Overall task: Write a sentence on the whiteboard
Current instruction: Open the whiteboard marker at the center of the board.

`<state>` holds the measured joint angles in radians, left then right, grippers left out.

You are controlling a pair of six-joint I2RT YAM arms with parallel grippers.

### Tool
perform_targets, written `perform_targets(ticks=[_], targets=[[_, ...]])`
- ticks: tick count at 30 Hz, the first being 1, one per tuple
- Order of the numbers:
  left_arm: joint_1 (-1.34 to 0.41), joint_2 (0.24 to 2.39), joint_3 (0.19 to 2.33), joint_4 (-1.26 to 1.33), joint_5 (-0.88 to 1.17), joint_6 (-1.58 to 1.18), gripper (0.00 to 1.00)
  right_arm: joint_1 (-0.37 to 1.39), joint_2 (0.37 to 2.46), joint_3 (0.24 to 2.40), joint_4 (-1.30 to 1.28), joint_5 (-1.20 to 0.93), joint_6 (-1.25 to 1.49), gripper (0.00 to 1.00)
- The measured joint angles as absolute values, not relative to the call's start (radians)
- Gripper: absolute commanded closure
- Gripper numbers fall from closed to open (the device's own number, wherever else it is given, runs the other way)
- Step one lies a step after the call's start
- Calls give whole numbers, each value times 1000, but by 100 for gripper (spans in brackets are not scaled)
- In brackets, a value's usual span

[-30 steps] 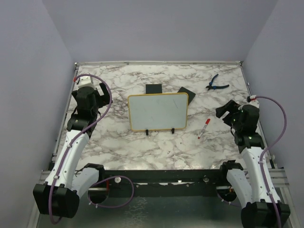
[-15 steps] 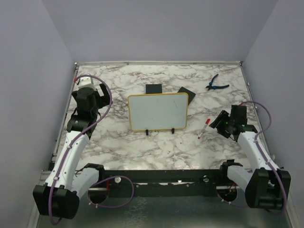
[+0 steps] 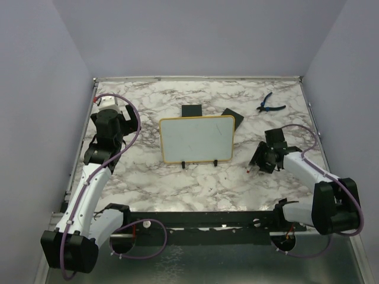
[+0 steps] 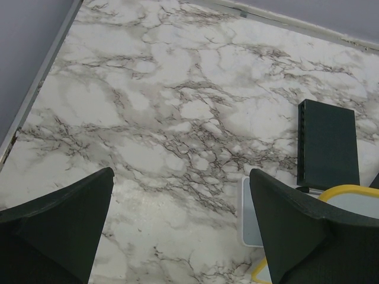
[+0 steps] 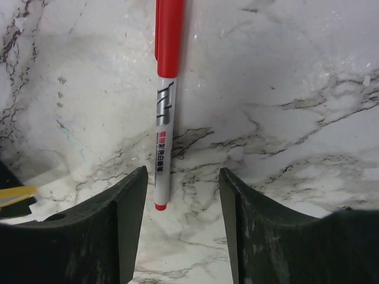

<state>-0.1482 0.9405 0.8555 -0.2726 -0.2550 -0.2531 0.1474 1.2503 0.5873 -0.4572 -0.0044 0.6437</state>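
Note:
The whiteboard (image 3: 196,139), white with a thin yellow frame and two black feet, stands at mid-table; any sentence on it is too faint to tell. A corner of its yellow frame (image 4: 348,190) shows in the left wrist view. A marker (image 5: 164,118) with a red cap and white barrel lies flat on the marble to the board's right. My right gripper (image 5: 182,177) is low over it and open, the marker's rear end lying between the jaws close to the left finger (image 5: 127,201). From above, the right gripper (image 3: 258,161) covers most of the marker. My left gripper (image 3: 112,115) hangs open left of the board.
Blue pliers (image 3: 271,105) lie at the back right. Two small black squares (image 3: 191,110) (image 3: 232,116) sit just behind the board, one of them (image 4: 328,145) also in the left wrist view. Metal rails edge the marble table (image 3: 148,177), with purple walls beyond.
My right arm has swung down and left from the table's right edge to the marker, and its jaws have narrowed. The left arm and the board have not moved.

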Motion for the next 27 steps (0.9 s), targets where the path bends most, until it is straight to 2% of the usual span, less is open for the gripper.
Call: perform_targets(ticks=[7,10,13,16,20,27], targets=[[-153,941,855,-273,-252,-247,1,219,1349,664,-467,101,657,51],[-153,941,855,-273,-252,-245,1,241,1393,699,-476,136,657,56],[-155,940,855,-273,-252,-243,1,248,1409,709,-476,149,654,67],[-159,938,854,-273,-252,-241,1,248,1414,709,-473,147,654,84],[-166,936,854,-273,-252,-236,1,248,1417,709,-469,145,655,99],[-178,935,848,-272,-252,-210,1,249,1403,710,-488,146,658,100]])
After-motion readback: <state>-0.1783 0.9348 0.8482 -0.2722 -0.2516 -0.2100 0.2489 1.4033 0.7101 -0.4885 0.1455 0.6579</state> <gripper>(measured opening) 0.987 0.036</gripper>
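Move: The marker lies almost under the right fingers, capped end away from the base: its middle is about 5 cm ahead of the right hand, 1 cm to its right and 1 cm below. The board's right black clip is some 17 cm to that hand's left and 5 cm ahead; the board's middle is about 27 cm left and 15 cm ahead. From the left hand, the marker is roughly 60 cm right, 5 cm back and 23 cm below. The right fingertips shut on the marker's white barrel, on the printed part towards its tail end, and pinch it from both sides. Before that the half-open hand slides about 2 cm forward along the marker, close over the table, its left side dipping some 10 degrees; it then stays in place while the fingers close fully. ##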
